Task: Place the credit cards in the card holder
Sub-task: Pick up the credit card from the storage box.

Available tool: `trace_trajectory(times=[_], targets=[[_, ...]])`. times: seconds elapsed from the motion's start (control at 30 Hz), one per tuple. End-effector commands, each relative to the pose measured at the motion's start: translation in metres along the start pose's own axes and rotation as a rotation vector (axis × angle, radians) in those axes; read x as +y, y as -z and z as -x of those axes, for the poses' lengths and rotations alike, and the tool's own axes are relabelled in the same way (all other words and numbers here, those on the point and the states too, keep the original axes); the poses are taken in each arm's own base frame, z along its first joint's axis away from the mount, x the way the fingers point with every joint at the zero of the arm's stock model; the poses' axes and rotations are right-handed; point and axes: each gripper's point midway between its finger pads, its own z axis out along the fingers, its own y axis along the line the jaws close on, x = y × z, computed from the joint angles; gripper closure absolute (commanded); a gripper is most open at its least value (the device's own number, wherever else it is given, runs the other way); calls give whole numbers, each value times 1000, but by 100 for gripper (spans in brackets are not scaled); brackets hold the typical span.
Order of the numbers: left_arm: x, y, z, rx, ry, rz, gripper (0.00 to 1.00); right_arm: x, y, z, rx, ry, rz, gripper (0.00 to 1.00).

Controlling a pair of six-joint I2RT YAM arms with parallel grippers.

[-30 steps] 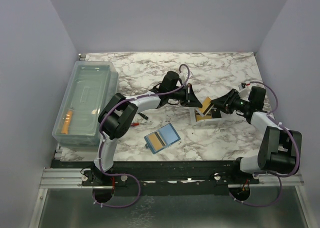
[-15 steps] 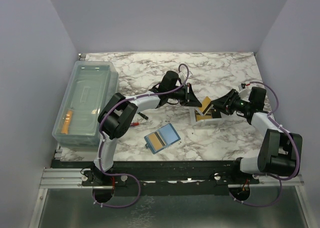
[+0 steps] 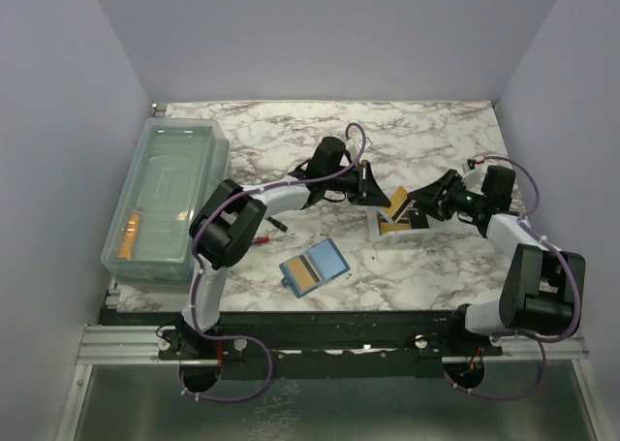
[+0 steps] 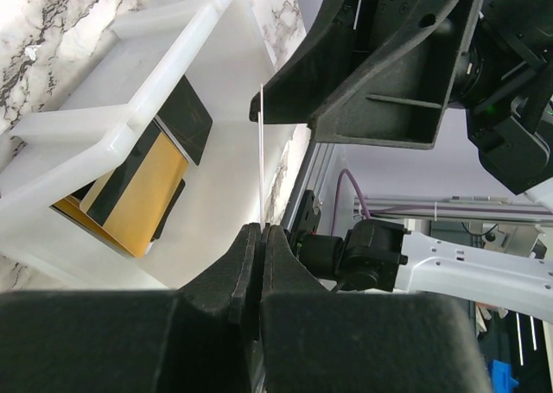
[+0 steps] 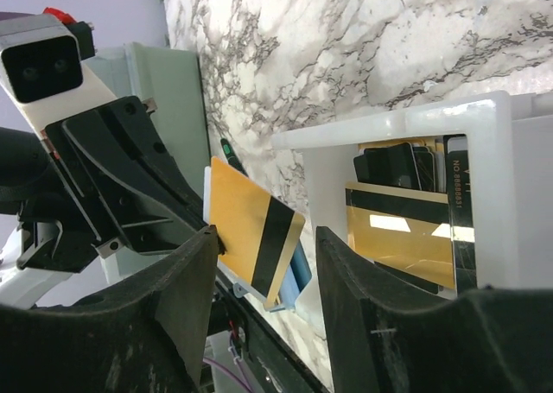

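Note:
My left gripper [image 4: 261,231] is shut on the edge of one of the credit cards [image 4: 260,155], which stands upright and edge-on above the white tray [image 4: 78,134]. From the right wrist view that golden card [image 5: 255,229] with its black stripe shows between the fingers of my right gripper [image 5: 266,237], which is open, with a clear gap to the right-hand finger. More credit cards [image 5: 406,229] lie in the tray [image 5: 389,121]. The card holder [image 3: 314,267], teal-blue, lies open near the front of the table with a golden card in it. Both grippers meet over the tray [image 3: 397,226].
A large clear plastic bin [image 3: 165,199] stands at the left with an orange item [image 3: 133,233] inside. A small red-and-black tool [image 3: 268,234] lies beside the left arm's elbow. The marble table top [image 3: 426,141] stretches behind the arms.
My right gripper's jaws have spread wider off the card. The left gripper stays shut on the card in the same place.

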Motion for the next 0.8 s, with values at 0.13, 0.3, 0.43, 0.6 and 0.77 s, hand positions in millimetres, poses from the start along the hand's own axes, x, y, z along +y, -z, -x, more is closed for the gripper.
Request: trace_trajectory(times=[0.13,0.3,0.43,0.6,0.77], targets=[[-3,-2,-4,26,-12,-26,100,8,-2,11,-8,18,36,50],[2,-4,-5,27,-6,-20,100,18,2,13,-13,36,53,59],[2,-5,-5,27,-6,-20,100,21,3,12,-7,39,64,63],[9,-5,-5,24,5,-7,100,22,5,9,-6,44,63,65],[11,-7,-6,31,9,-9,100,30,7,4,10,39,107,73]])
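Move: Just about 3 cm to the right hand's left and roughly 1 cm back, nearly at its height, is the middle of the gold credit card in the left gripper, its free end already between the right fingers. From the left hand that card lies some 3 cm to the right. The storage box is below, its middle about 4 cm ahead and 1 cm left of the right hand, 10 cm down; the card holder lies some 21 cm left of the right hand, 7 cm back and 11 cm down. Closing part-way around the free end of the gold card, the right fingers narrow from about half open to a third while that hand dips half a centimetre, edges forward as little, then rises about 1 cm. One right fingertip is on the gold card, working it away from the card beside it; the left gripper stays shut on the cards and hardly moves. ##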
